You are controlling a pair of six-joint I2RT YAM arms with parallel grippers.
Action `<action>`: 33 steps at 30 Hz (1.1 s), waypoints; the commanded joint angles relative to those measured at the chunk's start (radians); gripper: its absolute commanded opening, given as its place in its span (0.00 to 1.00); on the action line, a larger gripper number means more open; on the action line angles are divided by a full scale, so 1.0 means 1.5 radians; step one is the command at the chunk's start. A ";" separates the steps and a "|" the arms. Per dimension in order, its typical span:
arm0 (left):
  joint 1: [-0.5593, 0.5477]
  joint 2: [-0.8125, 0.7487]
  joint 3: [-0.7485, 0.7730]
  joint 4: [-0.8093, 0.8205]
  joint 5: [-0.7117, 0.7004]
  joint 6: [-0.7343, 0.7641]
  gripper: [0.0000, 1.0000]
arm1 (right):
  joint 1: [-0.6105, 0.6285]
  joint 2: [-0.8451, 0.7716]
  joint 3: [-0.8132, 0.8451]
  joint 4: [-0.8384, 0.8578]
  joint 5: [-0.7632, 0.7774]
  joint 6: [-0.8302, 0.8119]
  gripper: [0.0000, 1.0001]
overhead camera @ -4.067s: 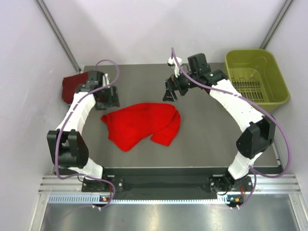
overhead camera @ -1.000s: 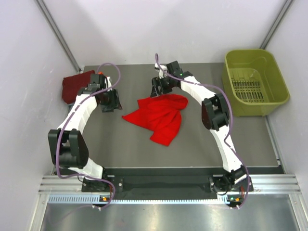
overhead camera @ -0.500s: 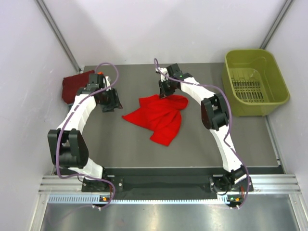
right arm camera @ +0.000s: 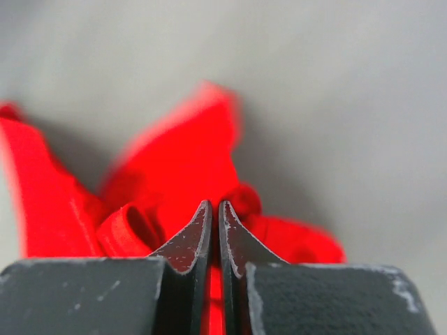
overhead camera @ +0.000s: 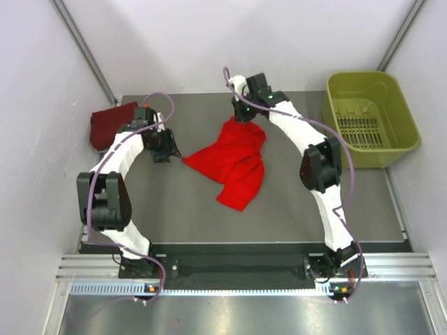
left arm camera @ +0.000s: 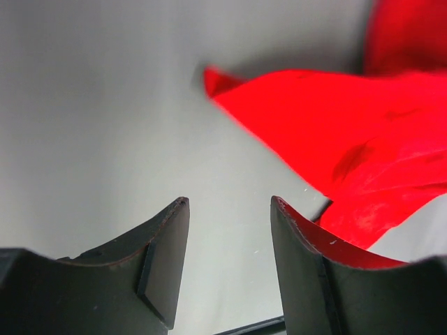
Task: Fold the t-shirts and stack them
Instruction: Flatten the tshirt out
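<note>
A bright red t-shirt (overhead camera: pixel 234 162) lies crumpled on the grey table, its far edge pulled up. My right gripper (overhead camera: pixel 244 115) is shut on that raised edge; in the right wrist view the red t-shirt (right arm camera: pixel 174 174) bunches round the closed gripper (right arm camera: pixel 215 208). My left gripper (overhead camera: pixel 170 149) hovers open just left of the shirt's near-left corner. In the left wrist view the open gripper (left arm camera: pixel 230 209) holds nothing, and the red t-shirt (left arm camera: pixel 328 132) spreads to the right. A dark maroon folded t-shirt (overhead camera: pixel 106 125) rests at the table's far left.
An olive-green plastic basket (overhead camera: pixel 370 118) stands at the table's far right. White walls close in the table on three sides. The grey table (overhead camera: pixel 195 209) has bare surface in front of the shirt.
My right gripper closed on the red shirt's far edge and lifted it towards the back. The shirt's top drew up into a peak. The left arm barely shifted.
</note>
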 commanded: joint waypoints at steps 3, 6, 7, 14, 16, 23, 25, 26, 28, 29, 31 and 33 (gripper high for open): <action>0.003 0.078 0.058 0.043 0.054 -0.048 0.56 | 0.014 -0.208 0.064 0.049 0.020 -0.067 0.00; 0.003 0.121 0.089 0.051 0.054 -0.054 0.56 | 0.029 -0.259 0.061 0.040 0.010 -0.099 0.00; 0.003 0.132 0.106 0.055 0.058 -0.058 0.56 | 0.034 -0.272 0.056 0.034 0.007 -0.107 0.00; 0.001 0.245 0.202 0.121 0.204 -0.126 0.56 | 0.074 -0.371 -0.013 0.010 0.007 -0.159 0.00; 0.000 0.254 0.212 0.157 0.239 -0.158 0.56 | 0.075 -0.379 -0.040 0.004 0.022 -0.157 0.00; -0.003 0.253 0.174 0.209 0.311 -0.211 0.56 | 0.075 -0.414 -0.173 0.001 0.144 -0.177 0.00; -0.005 0.259 0.152 0.235 0.339 -0.231 0.56 | 0.072 -0.416 -0.219 0.008 0.171 -0.189 0.00; -0.007 0.264 0.147 0.239 0.346 -0.240 0.56 | 0.069 -0.415 -0.234 0.011 0.187 -0.190 0.00; -0.018 0.283 0.152 0.239 0.364 -0.240 0.56 | 0.050 -0.411 -0.242 0.014 0.191 -0.176 0.00; -0.024 0.290 0.159 0.236 0.369 -0.230 0.56 | 0.042 -0.409 -0.243 0.015 0.192 -0.171 0.00; -0.044 0.313 0.193 0.214 0.368 -0.219 0.58 | 0.018 -0.403 -0.246 0.016 0.194 -0.161 0.00; -0.056 0.327 0.211 0.218 0.365 -0.220 0.58 | -0.004 -0.401 -0.249 0.022 0.195 -0.155 0.00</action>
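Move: The shirt's left corner lies about 6 cm to the left gripper's right, 1 cm ahead and 8 cm below; the shirt's middle is some 23 cm to its right, level with it, and the dark red folded shirt about 19 cm left and 11 cm ahead. The right gripper already holds the shirt's far edge: the shirt's middle lies roughly 13 cm back and 2 cm left, its near hem about 29 cm back, straight behind, both some 8 cm below. Keep the right fingers shut on the far edge and whip it up about 30 cm while drawing back some 10, tipping the fingers up; then lower it about halfway, easing to the right. Meanwhile bring the open left gripper forward, then right towards the shirt's body, tilting its fingers about 30 degrees rightward, without closing. ##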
